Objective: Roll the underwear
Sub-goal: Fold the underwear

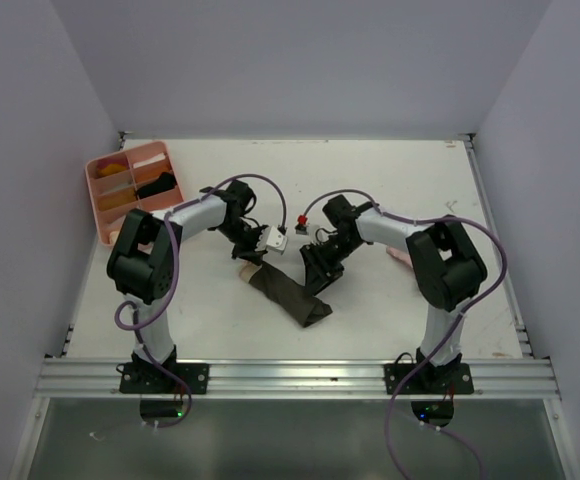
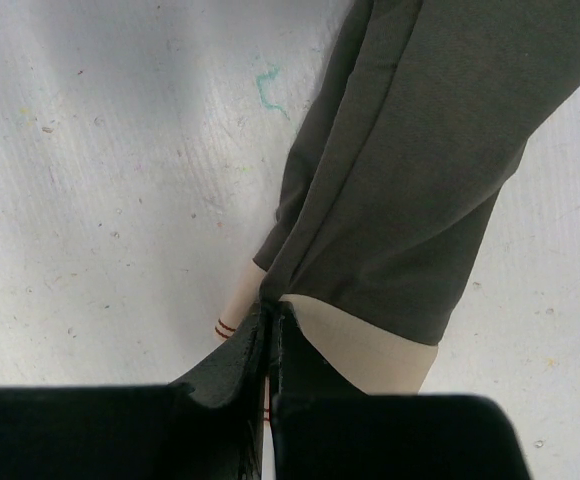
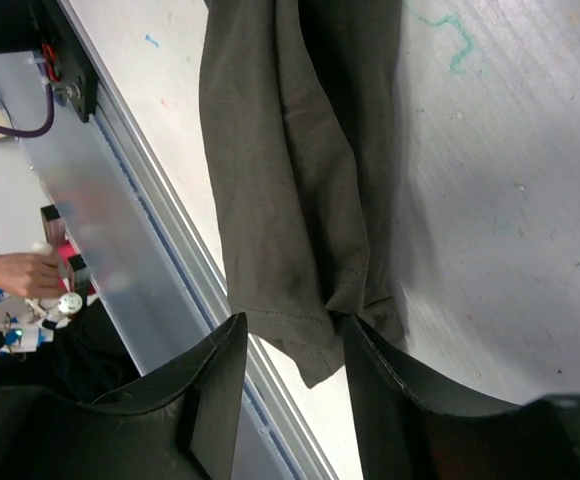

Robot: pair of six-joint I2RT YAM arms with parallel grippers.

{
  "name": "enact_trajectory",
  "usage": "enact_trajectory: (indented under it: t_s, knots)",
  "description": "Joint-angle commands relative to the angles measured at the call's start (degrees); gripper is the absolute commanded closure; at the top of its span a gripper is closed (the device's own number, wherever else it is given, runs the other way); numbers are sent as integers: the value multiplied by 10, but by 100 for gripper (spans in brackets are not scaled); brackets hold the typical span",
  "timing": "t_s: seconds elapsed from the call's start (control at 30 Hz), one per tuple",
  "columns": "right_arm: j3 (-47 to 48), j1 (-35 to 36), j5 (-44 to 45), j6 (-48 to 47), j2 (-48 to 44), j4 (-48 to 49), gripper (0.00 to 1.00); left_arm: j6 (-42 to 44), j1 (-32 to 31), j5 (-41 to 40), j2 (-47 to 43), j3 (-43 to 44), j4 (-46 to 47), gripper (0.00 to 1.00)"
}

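Note:
The dark olive-brown underwear [image 1: 288, 294] lies in a long, loosely folded strip on the white table [image 1: 390, 180] between the two arms. My left gripper [image 1: 254, 258] is shut on its upper corner [image 2: 272, 300]. At that corner is its own beige waistband [image 2: 370, 355] with thin dark red stripes, peeking out in the top view [image 1: 244, 270]. My right gripper [image 1: 320, 278] hangs over the strip's other side. In the right wrist view its jaws [image 3: 292, 325] stand open around the hemmed edge of the olive cloth [image 3: 290, 200], and a fold touches the right finger [image 3: 380, 370].
A pink compartment tray [image 1: 101, 207] with small items sits at the table's back left. A pale pink scrap [image 1: 400, 257] shows beside the right arm. The metal rail [image 1: 290, 375] runs along the near edge, and a person's hand [image 3: 20, 272] shows beyond it.

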Motion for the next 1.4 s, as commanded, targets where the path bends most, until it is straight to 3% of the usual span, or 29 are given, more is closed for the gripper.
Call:
enact_trajectory:
  t_s: [0.0, 0.37, 0.67, 0.77, 1.37]
  knots:
    - [21, 5, -4, -25, 3, -20, 54, 10, -8, -79, 51, -38, 43, 100]
    - [25, 12, 1, -39, 17, -37, 59, 14, -9, -79, 51, -35, 43, 100]
    - [40, 10, 5, -55, 6, -67, 94, 15, -9, -79, 51, -40, 44, 100]
    - [45, 8, 21, -66, 4, -80, 100, 16, -9, -80, 51, -40, 44, 100]
    - [75, -11, 112, -132, 52, -94, 100, 28, -8, -93, 47, -51, 45, 100]
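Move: The loose hem at the underwear's near-right end sits between my open right fingers, only about 1 cm back of and 1 cm below the hand point. The underwear's near corner is roughly 7 cm back and 1 cm left of my right hand, on the table; its beige band, still pinched by my left hand, is about 9 cm ahead and 13 cm left of my right. From my left hand the loose hem lies some 9 cm back and 14 cm right. I close my right fingers onto the loose hem, easing about 1 cm back and slightly down as they shut. With the hem pinched, I draw it roughly 2.5 cm forward and 2 cm right, away from my left hand's grip, then sink about 1.5 cm. My left hand stays put and keeps hold of the beige-banded end. ##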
